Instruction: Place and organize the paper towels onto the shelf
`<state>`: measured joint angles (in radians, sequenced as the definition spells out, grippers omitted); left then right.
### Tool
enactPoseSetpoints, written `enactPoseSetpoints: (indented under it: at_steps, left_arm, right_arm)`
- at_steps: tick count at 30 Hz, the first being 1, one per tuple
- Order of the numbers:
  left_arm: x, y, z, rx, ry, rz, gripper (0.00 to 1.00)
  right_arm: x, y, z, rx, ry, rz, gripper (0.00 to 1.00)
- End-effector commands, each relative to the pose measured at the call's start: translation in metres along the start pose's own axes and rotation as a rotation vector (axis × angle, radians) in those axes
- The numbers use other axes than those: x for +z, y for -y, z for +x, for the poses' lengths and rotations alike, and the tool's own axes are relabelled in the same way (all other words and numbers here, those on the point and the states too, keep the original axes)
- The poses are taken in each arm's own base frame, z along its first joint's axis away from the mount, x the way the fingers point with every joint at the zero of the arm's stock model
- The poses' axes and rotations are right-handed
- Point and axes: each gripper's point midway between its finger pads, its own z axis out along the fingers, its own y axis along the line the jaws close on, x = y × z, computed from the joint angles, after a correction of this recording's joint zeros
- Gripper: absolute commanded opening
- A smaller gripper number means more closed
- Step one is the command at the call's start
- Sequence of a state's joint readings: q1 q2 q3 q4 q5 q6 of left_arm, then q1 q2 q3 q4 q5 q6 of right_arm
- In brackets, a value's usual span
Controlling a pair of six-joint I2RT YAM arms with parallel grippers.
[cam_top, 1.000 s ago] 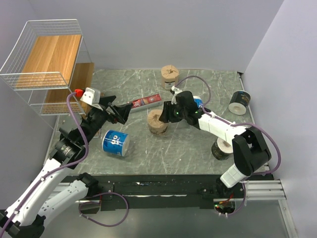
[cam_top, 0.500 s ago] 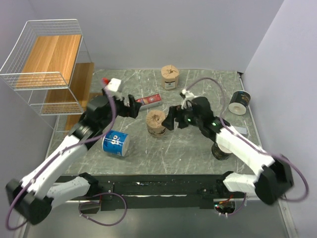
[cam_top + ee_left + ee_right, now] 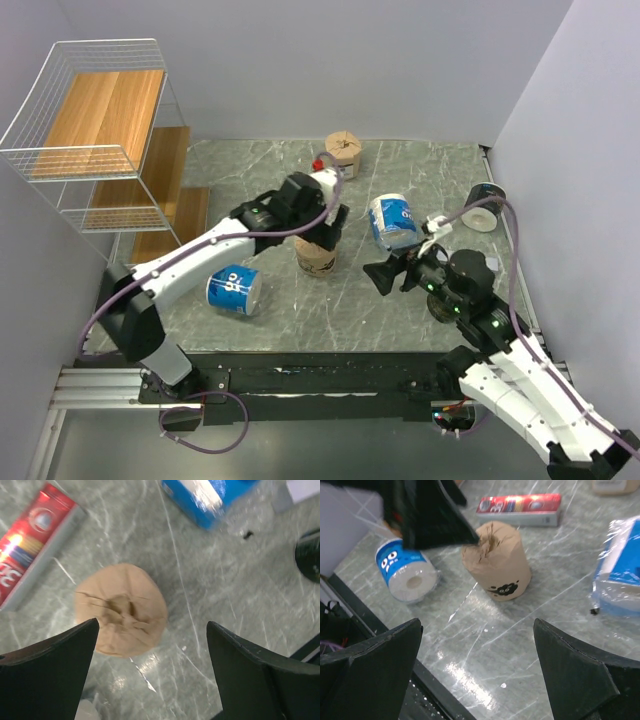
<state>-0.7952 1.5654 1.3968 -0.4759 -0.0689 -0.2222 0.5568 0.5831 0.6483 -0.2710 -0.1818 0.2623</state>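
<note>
A kraft-brown paper towel roll (image 3: 318, 254) stands upright mid-table, and my left gripper (image 3: 327, 234) hovers open right above it. In the left wrist view the roll (image 3: 120, 611) lies just ahead of the open left gripper (image 3: 152, 625), nearer its left finger. My right gripper (image 3: 381, 277) is open and empty, high over bare table, with the same roll (image 3: 495, 561) ahead of it. Free on the table are a blue-and-white roll (image 3: 394, 222), another one on its side (image 3: 233, 289), a second brown roll (image 3: 342, 152) and a dark roll (image 3: 484, 207). The shelf (image 3: 95, 140) stands empty at far left.
A flat red box (image 3: 31, 565) lies beside the brown roll, hidden under my left arm in the top view. Another dark roll (image 3: 443, 305) sits mostly hidden under my right arm. Walls close the back and right sides.
My left arm swung from near the shelf to above the middle brown roll. My right gripper opened, moved away from the middle brown roll and drew back toward the near edge.
</note>
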Motion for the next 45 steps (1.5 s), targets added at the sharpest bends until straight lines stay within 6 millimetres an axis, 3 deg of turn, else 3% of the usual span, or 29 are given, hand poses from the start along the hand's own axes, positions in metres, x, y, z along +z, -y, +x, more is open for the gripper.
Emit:
enactPoseSetpoints:
  at_steps: [1,20,31,37,41,45]
  left_arm:
    - [0.001,0.016,-0.005,0.026,-0.027,-0.014,0.95]
    - [0.045,0.012,0.028,0.043,-0.085,-0.056,0.82]
    - [0.073,0.005,0.072,0.042,-0.187,-0.084,0.67]
    - [0.073,-0.003,0.078,0.051,-0.188,-0.126,0.59]
    - [0.067,-0.008,0.072,0.051,-0.165,-0.153,0.47]
    - [0.053,-0.009,0.058,0.055,-0.142,-0.164,0.44]
  right_arm:
    - [-0.012,0.005,-0.010,-0.030,0.057,0.038,0.99]
    - [-0.024,0.007,-0.009,-0.029,0.072,0.053,0.99]
    - [-0.029,0.013,-0.010,-0.041,0.097,0.083,1.00]
    - [-0.030,0.014,-0.010,-0.043,0.103,0.086,1.00]
    - [-0.031,0.015,-0.010,-0.037,0.107,0.093,1.00]
    - [-0.032,0.015,-0.009,-0.032,0.101,0.097,1.00]
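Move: The brown paper towel roll stands upright on the table, its middle about 15 cm below the left hand, some 3 cm to its left and 1 cm ahead. From the left hand, the red box lies roughly 14 cm ahead and 8 cm left, the blue-wrapped roll about 9 cm ahead and 15 cm right, and the lying blue roll 6 cm back and 22 cm left. From the right hand, the brown roll is about 12 cm ahead, 15 cm left and 18 cm below. Onto the right-hand wall of the brown roll the left hand sinks about 10 cm, first easing a couple of centimetres right, tipping some 10 degrees steeper and then staying low. Its wide-open fingers close to about half, one at the core hole and the other against the outside of the wall. The open right hand drifts about 3 cm right, away from the roll. ##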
